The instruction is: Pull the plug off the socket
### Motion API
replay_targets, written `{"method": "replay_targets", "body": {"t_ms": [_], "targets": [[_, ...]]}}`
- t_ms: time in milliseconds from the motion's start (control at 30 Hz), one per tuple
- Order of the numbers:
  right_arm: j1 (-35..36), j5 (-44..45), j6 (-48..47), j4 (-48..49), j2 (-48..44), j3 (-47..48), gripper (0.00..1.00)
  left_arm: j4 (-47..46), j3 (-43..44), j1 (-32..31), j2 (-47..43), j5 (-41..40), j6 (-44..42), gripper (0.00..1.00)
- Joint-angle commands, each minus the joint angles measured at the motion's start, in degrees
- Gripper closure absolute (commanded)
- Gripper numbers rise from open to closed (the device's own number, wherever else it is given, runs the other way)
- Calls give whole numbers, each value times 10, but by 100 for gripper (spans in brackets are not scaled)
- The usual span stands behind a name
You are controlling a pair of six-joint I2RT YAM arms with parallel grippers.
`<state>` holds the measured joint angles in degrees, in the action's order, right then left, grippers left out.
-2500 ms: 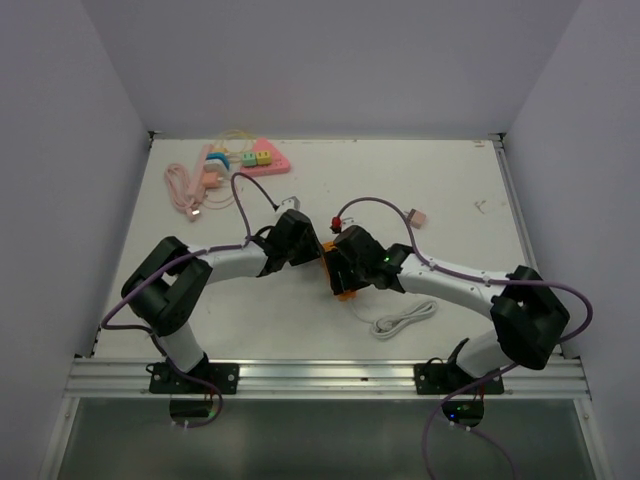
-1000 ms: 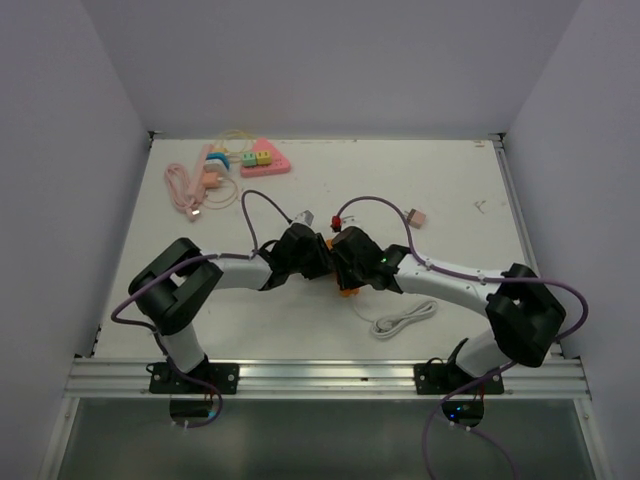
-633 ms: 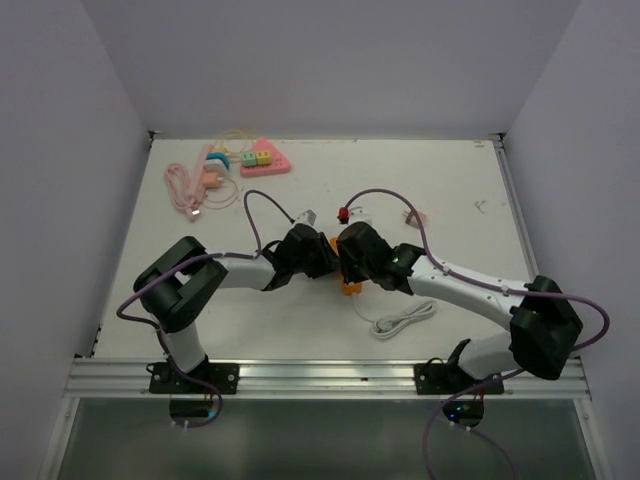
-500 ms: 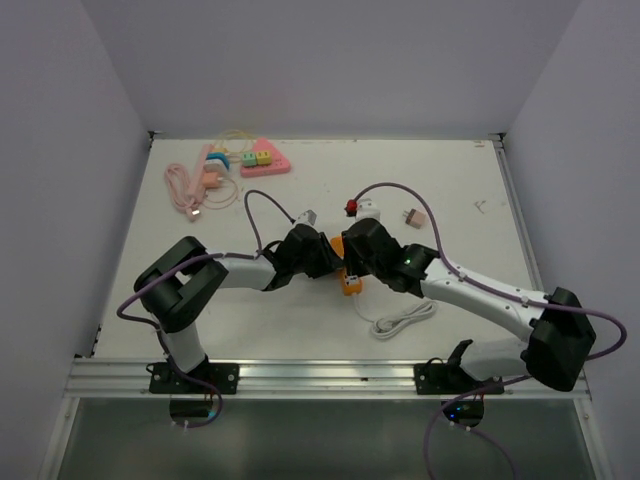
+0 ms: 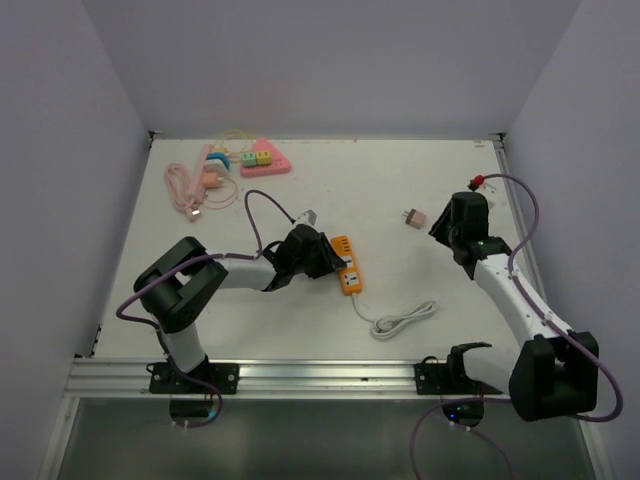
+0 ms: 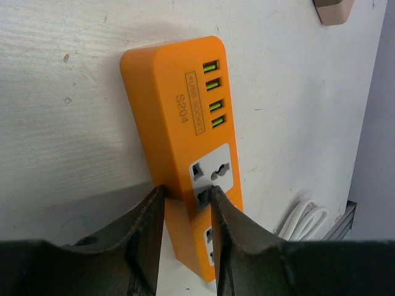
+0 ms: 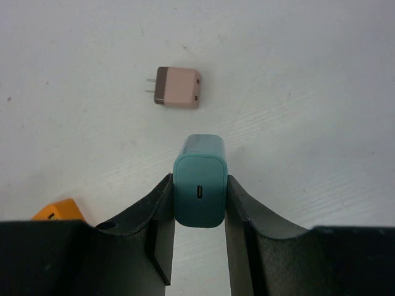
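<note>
The orange socket strip (image 5: 347, 265) lies on the white table (image 5: 400, 180) at the centre, its outlets bare. My left gripper (image 5: 326, 262) is shut across its near part; in the left wrist view the fingers (image 6: 148, 228) pinch the socket strip (image 6: 185, 123) at the gripper (image 6: 186, 194). My right gripper (image 5: 458, 228) hangs over the right side of the table, well apart from the strip. In the right wrist view the right gripper (image 7: 199, 180) is shut on a teal plug (image 7: 199, 163), held off the table with its USB port towards the camera.
A pink plug (image 5: 411, 217) lies loose between the strip and the right gripper, just beyond the teal plug in the wrist view (image 7: 178, 87). The strip's white cable (image 5: 405, 320) is coiled near the front edge. A pink toy (image 5: 262, 157) and pink cable (image 5: 185, 190) sit back left.
My right gripper has pulled the teal plug out of the orange strip and carried it away to the right. The left gripper has moved and closed on the strip.
</note>
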<state>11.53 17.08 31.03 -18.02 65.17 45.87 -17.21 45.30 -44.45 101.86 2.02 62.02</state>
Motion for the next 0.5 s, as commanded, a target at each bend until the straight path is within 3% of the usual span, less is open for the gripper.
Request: {"method": "replay_targets", "body": {"t_ms": [0, 267, 467], "targets": [[-75, -87, 61, 95, 25, -26, 100, 138, -28, -11, 32, -33, -30, 66], [-207, -228, 141, 299, 149, -70, 100, 138, -22, -11, 26, -29, -40, 64], [-223, -347, 169, 409, 246, -60, 100, 142, -16, -11, 25, -33, -49, 61]]}}
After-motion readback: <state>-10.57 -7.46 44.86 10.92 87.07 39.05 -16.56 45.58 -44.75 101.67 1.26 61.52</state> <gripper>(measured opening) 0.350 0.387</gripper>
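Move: Ahead of the right hand, which holds the teal plug some 13 cm above the table, the pink plug lies about 7 cm farther out, 4 cm to the left and 13 cm below; the free table just right of it is where the teal plug is heading. The orange socket is roughly 22 cm to the right hand's left and 6 cm back. From the left hand, still on the socket, the pink plug lies about 13 cm ahead and 19 cm to the right. Sinking about 8.5 cm, the right hand carries the teal plug down towards the tabletop right of the pink plug, reaching 6 cm forward; it swings some 6 cm right, then starts edging back left. Its wrist rolls left side up, nearly 30 degrees in all with a slight clockwise turn, the grip kept. The left hand stays put at the socket, its grip just beginning to slacken. ##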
